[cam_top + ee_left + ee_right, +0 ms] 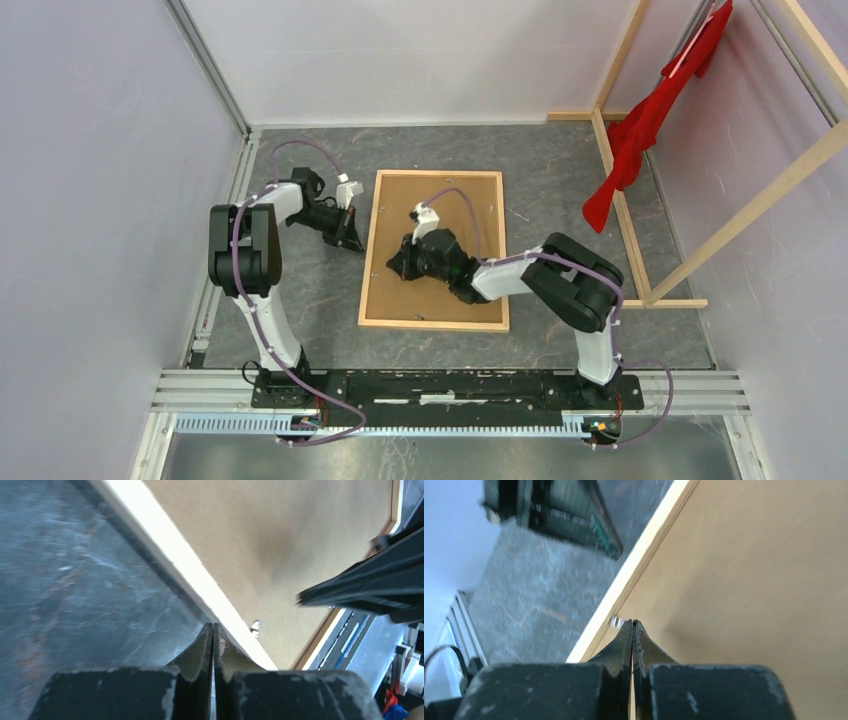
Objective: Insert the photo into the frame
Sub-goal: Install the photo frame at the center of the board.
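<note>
The frame (368,250) of thin light wood lies flat on the grey table, back up, with the plain brown backing board (445,200) filling it. The photo is hidden. My left gripper (352,240) is shut and empty, its tips (213,626) right at the outer side of the frame's left rim (170,555). My right gripper (397,268) is shut and empty, low over the backing board (749,570) just inside the same rim (639,560), its tips (632,622) beside a small metal tab (615,622). A metal tab (255,626) also shows in the left wrist view.
A rack of long wooden beams (622,205) stands at the right, with a red cloth (650,110) hanging on it. Pale walls close in the left, back and right sides. The arm bases sit on a metal rail (440,388) at the near edge.
</note>
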Controlling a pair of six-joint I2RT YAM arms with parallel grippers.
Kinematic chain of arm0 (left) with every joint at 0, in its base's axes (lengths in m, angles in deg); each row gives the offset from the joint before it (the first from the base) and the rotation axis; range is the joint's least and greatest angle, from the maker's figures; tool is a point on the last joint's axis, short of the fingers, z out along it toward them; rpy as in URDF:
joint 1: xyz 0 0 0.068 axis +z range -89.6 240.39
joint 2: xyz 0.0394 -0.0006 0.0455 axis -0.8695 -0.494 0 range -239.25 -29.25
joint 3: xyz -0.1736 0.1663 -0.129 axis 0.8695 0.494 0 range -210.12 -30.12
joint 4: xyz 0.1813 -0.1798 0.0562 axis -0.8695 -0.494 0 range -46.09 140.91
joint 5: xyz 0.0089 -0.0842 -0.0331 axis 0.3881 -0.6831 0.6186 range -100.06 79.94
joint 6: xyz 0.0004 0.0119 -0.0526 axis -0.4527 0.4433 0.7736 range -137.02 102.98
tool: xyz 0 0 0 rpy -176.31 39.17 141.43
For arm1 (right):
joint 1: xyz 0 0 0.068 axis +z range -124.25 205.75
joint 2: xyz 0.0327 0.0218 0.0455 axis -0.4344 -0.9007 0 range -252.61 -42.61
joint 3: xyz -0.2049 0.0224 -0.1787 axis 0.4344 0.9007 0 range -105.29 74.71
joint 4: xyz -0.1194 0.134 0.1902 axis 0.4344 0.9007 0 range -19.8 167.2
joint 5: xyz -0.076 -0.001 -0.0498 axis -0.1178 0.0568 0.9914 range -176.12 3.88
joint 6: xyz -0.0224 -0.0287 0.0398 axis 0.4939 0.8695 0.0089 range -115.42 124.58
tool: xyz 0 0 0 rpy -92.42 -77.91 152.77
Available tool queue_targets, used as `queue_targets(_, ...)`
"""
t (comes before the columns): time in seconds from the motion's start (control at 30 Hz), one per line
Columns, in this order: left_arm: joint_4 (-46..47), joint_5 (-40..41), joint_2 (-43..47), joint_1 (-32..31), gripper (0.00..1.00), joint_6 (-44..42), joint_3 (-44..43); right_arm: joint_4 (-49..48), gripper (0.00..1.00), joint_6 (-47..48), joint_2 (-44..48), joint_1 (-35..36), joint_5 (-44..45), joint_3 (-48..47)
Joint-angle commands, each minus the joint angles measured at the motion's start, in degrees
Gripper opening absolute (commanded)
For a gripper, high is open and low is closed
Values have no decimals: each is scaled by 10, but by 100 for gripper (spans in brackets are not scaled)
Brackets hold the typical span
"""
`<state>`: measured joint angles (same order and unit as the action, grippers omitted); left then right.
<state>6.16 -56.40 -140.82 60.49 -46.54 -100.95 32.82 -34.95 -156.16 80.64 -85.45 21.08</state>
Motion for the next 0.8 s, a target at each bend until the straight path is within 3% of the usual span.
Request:
queue_targets(0.0, -27, -3, -16, 36, 7, -31, -57, -1, 0, 19, 45, -67, -35, -23)
queue_targets(0.23, -2, -23, -36, 28, 9, 9, -73, 102, 0, 38, -90, -119, -70, -222)
queue_targets(0.37, 5, -40, -48, 25, 20, 22, -74, 140, 0, 36, -153, -124, -77, -306)
queue_targets(0.47, 17, -47, -52, 21, 35, 32, -70, 146, 0, 31, -178, -124, -75, -328)
queue_targets(0.53, 16, -50, -57, 16, 39, 34, -70, 145, 0, 25, -186, -125, -69, -329)
queue_targets(0.77, 48, -11, -74, 5, 36, 44, -57, 140, 0, 10, -206, -129, -67, -331)
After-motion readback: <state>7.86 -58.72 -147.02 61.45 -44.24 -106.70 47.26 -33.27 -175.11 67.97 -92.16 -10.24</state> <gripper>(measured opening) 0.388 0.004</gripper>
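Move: The next clip, the upper one on the frame's left side, lies some 19 cm ahead of the right gripper, 2 cm to its left and 2 cm below. The lower left clip is about 1 cm back and 4 cm left of that gripper. For the left gripper, the frame's left rail is level with it, 2 cm to its right and 2 cm below; the lower left clip is roughly 7 cm back and 3 cm right. Carry the shut right gripper forward about 15 cm, away from the lower left clip and along the inside of the left rail, arching some 5 cm up and then down close to the backing board, just short of the upper clip. Meanwhile shift the left gripper 3 cm forward, swinging out left and back in beside the left rail, and open its fingers nearly halfway while lowering slightly. ##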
